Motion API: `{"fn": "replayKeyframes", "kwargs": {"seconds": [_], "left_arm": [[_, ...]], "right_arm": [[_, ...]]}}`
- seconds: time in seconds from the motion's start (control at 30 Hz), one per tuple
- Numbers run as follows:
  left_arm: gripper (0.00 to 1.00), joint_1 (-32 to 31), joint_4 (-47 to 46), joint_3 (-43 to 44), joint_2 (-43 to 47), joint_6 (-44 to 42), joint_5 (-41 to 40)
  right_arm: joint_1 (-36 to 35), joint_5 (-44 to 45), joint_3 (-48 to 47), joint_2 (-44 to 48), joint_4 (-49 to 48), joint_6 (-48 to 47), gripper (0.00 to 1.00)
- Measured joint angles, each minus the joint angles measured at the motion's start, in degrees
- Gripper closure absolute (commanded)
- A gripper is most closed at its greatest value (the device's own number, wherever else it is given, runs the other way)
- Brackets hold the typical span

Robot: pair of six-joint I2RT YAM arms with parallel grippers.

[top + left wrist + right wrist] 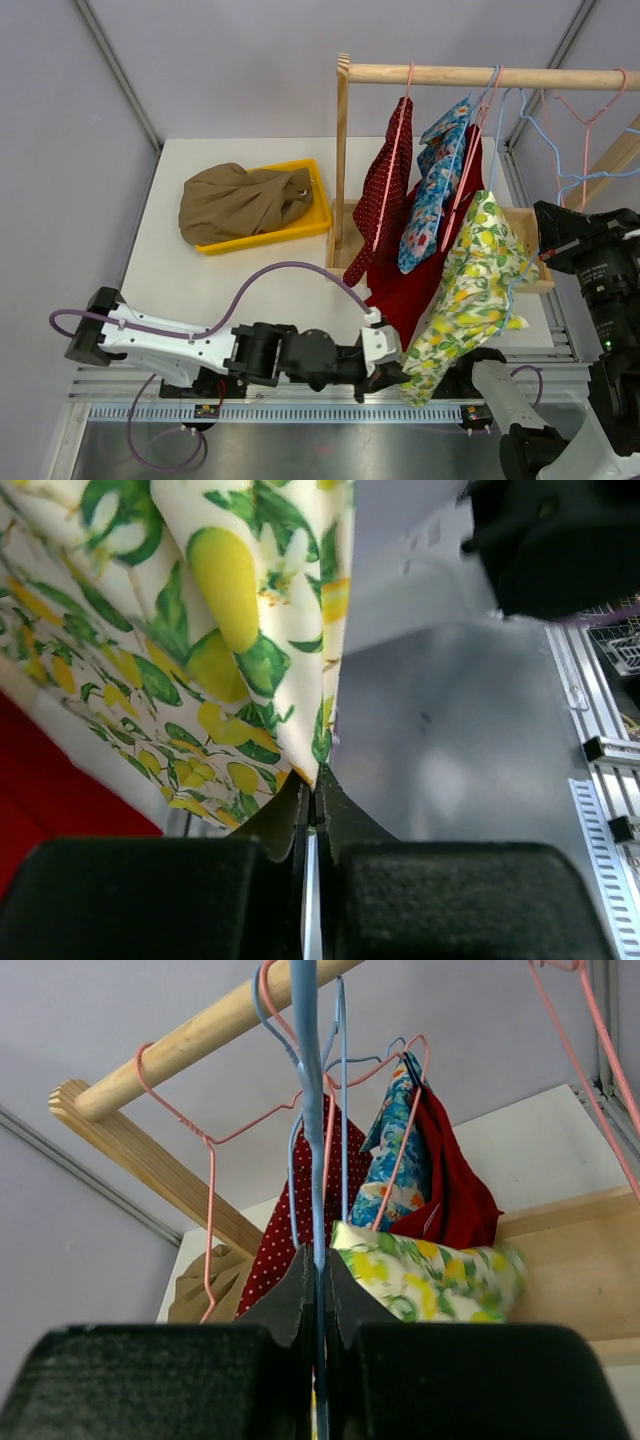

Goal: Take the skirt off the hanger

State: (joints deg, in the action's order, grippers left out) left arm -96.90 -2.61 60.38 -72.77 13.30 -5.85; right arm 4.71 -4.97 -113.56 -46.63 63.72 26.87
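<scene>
The skirt, white with a lemon and leaf print, hangs from a blue wire hanger on the wooden rod. My left gripper is low at the near table edge, shut on the skirt's bottom hem. The left wrist view shows the hem corner of the skirt pinched at the tips of that gripper. On the right, my right gripper is shut on the hanger's wire. In the right wrist view the blue hanger runs straight up from the gripper, with the skirt just beyond.
A red polka-dot garment and a plain red one hang on pink hangers, and a blue floral one on a blue hanger, beside the skirt. Bare pink and blue hangers hang further right. A yellow tray holding brown cloth sits back left.
</scene>
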Motion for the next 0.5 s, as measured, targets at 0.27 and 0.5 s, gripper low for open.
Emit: {"fn": "replayKeyframes", "kwargs": {"seconds": [0.27, 0.5], "left_arm": [[1.0, -10.6, 12.5, -17.4, 9.7, 15.1, -12.7], [1.0, -16.6, 25.2, -19.0, 12.4, 24.9, -23.3]], "right_arm": [[-0.3, 3.1, -3.1, -8.8, -4.7, -3.0, 1.0], [-0.3, 4.6, -9.0, -18.5, -5.7, -6.3, 1.0]]}}
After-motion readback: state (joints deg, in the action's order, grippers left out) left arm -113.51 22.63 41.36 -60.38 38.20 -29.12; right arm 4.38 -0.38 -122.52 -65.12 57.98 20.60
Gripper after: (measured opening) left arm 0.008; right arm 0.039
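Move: The left hand, already gripping the lemon skirt, has the yellow tray about 50 cm ahead, 28 cm to its left and 27 cm below; the polka-dot skirt hangs roughly 28 cm ahead, 3 cm left and 5 cm higher. The right hand holds the blue hanger, still caught in the lemon skirt, with the rail some 20 cm straight ahead at about its own height. From this hand the lemon skirt's middle is 9 cm back, 7 cm left and 16 cm down, and the blue flowered skirt 10 cm ahead, 14 cm left and 14 cm down. Keeping its pinch on the lemon skirt, the left hand draws it down about 15 cm and left some 13 cm, away from the hanger, its fingers tipping down roughly 25 degrees and swinging some 15 degrees counter-clockwise towards forward. At the same time the right hand, still shut on the blue hanger, carries the hanger about 11 cm forward towards the rail with only a slight rise. ##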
